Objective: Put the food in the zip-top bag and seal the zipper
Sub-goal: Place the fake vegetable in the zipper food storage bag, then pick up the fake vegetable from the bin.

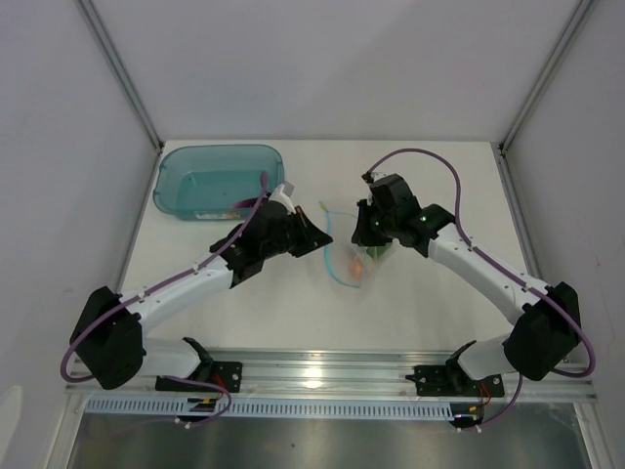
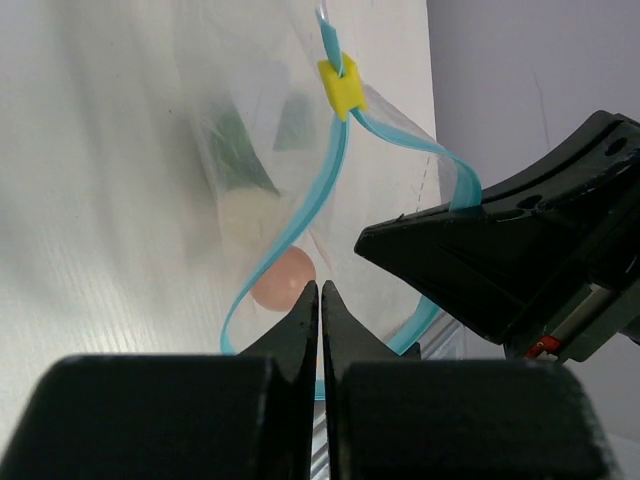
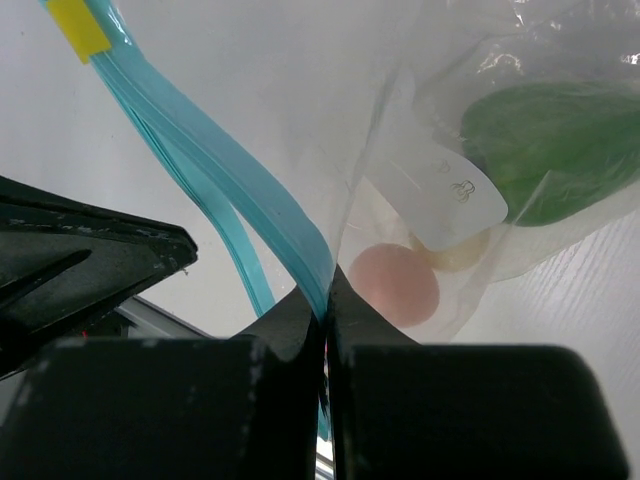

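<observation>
The clear zip-top bag (image 1: 350, 256) hangs from my right gripper at the table's middle, its mouth spread into a loop. Its light-blue zipper (image 3: 258, 200) carries a yellow slider (image 2: 341, 85) at the far end. Inside lie a green pepper-like lump (image 3: 550, 150), a pink ball (image 3: 395, 283) and a cream ball (image 2: 245, 215); I cannot make out the eggplant. My right gripper (image 3: 327, 300) is shut on the zipper strip. My left gripper (image 2: 320, 288) is shut too, but on nothing.
A teal translucent tub (image 1: 220, 181) stands at the back left of the white table. The metal rail (image 1: 312, 376) with the arm bases runs along the near edge. White walls close in both sides.
</observation>
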`<action>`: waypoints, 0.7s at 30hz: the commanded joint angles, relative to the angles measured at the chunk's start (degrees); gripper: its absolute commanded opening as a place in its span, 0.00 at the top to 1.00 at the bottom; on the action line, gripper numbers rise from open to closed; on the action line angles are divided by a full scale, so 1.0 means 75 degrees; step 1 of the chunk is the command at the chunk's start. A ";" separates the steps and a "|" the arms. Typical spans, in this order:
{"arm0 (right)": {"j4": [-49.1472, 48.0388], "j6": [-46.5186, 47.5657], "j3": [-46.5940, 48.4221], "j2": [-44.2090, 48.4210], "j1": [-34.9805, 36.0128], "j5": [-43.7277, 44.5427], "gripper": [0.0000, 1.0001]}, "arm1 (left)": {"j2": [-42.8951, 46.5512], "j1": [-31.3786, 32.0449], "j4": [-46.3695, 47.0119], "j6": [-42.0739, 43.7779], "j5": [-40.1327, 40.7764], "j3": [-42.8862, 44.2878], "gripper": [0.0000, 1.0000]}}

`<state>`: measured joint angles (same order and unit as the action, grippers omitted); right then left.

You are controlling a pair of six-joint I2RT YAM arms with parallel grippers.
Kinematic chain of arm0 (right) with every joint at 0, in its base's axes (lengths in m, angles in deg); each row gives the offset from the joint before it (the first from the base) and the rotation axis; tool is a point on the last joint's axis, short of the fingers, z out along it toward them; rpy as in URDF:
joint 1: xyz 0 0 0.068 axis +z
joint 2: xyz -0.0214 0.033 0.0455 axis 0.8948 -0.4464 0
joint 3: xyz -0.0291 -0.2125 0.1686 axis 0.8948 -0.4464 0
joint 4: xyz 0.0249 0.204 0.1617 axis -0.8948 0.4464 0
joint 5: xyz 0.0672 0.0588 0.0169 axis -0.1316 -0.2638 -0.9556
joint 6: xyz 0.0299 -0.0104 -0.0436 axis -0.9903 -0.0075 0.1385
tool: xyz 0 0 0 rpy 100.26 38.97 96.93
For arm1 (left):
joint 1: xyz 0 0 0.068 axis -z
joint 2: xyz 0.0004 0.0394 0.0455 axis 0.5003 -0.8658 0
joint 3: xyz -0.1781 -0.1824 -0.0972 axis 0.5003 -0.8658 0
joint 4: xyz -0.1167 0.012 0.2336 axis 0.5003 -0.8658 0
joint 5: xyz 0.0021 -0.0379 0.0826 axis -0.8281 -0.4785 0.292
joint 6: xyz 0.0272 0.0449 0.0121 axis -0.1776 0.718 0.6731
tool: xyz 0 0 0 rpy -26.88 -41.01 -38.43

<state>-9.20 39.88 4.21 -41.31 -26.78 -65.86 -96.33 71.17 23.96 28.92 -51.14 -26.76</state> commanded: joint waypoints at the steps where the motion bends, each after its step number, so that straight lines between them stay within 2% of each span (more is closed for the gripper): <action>1: 0.0090 -0.0011 0.0394 0.0170 -0.0066 0.0119 1.00 | 0.0540 0.0057 -0.0012 0.0526 0.0464 0.0283 0.99; 6: 0.0067 0.0012 0.0288 0.0111 -0.0078 0.0084 1.00 | 0.0810 -0.0317 -0.0505 0.0691 0.0712 0.0341 0.99; 7: 0.0067 0.0024 0.0277 0.0123 -0.0078 0.0095 1.00 | 0.0810 -0.0446 -0.0669 0.0633 0.0701 0.0365 0.97; 14: 0.0113 0.0141 0.0288 0.0018 -0.0125 0.0236 1.00 | 0.0799 -0.1862 -0.0997 0.0667 0.0653 0.0644 0.48; 16: 0.0113 0.0153 0.0323 -0.0029 -0.0125 0.0236 1.00 | 0.0682 -0.2156 -0.1057 0.0714 0.0654 0.0786 0.42; 17: 0.0102 0.0176 0.0335 -0.0076 -0.0137 0.0224 1.00 | 0.0623 -0.2460 -0.1220 0.0679 0.0654 0.1030 0.31; 21: 0.0160 0.0235 0.0499 -0.0275 -0.0148 0.0259 1.00 | 0.0108 -0.3118 -0.2072 0.0305 0.1026 0.1780 0.17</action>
<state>-8.02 40.60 4.91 -42.12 -27.61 -65.19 -93.25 50.75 13.58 32.82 -46.51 -19.13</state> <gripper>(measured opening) 0.002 0.801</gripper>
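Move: The eggplant, last food in the blue bin, lies roughly 23 cm ahead of the left hand, 23 cm to its left and some 16 cm below; the bin's middle is about 30 cm ahead and 34 cm left. The bag hangs some 10 cm to the hand's right and 3 cm ahead, the pink egg inside it about level and 9 cm right. From the right hand the eggplant is about 22 cm ahead and 31 cm left. Rising a couple of centimetres first, then sweeping left and forward, the empty left hand leaves the bag's mouth and heads for the eggplant in the bin, about 16 cm in all, picking up speed. On the way the wrist turns some 25 degrees counter-clockwise and the shut fingers spread nearly wide. The right hand stays almost in place, still pinching the bag's zipper edge. ##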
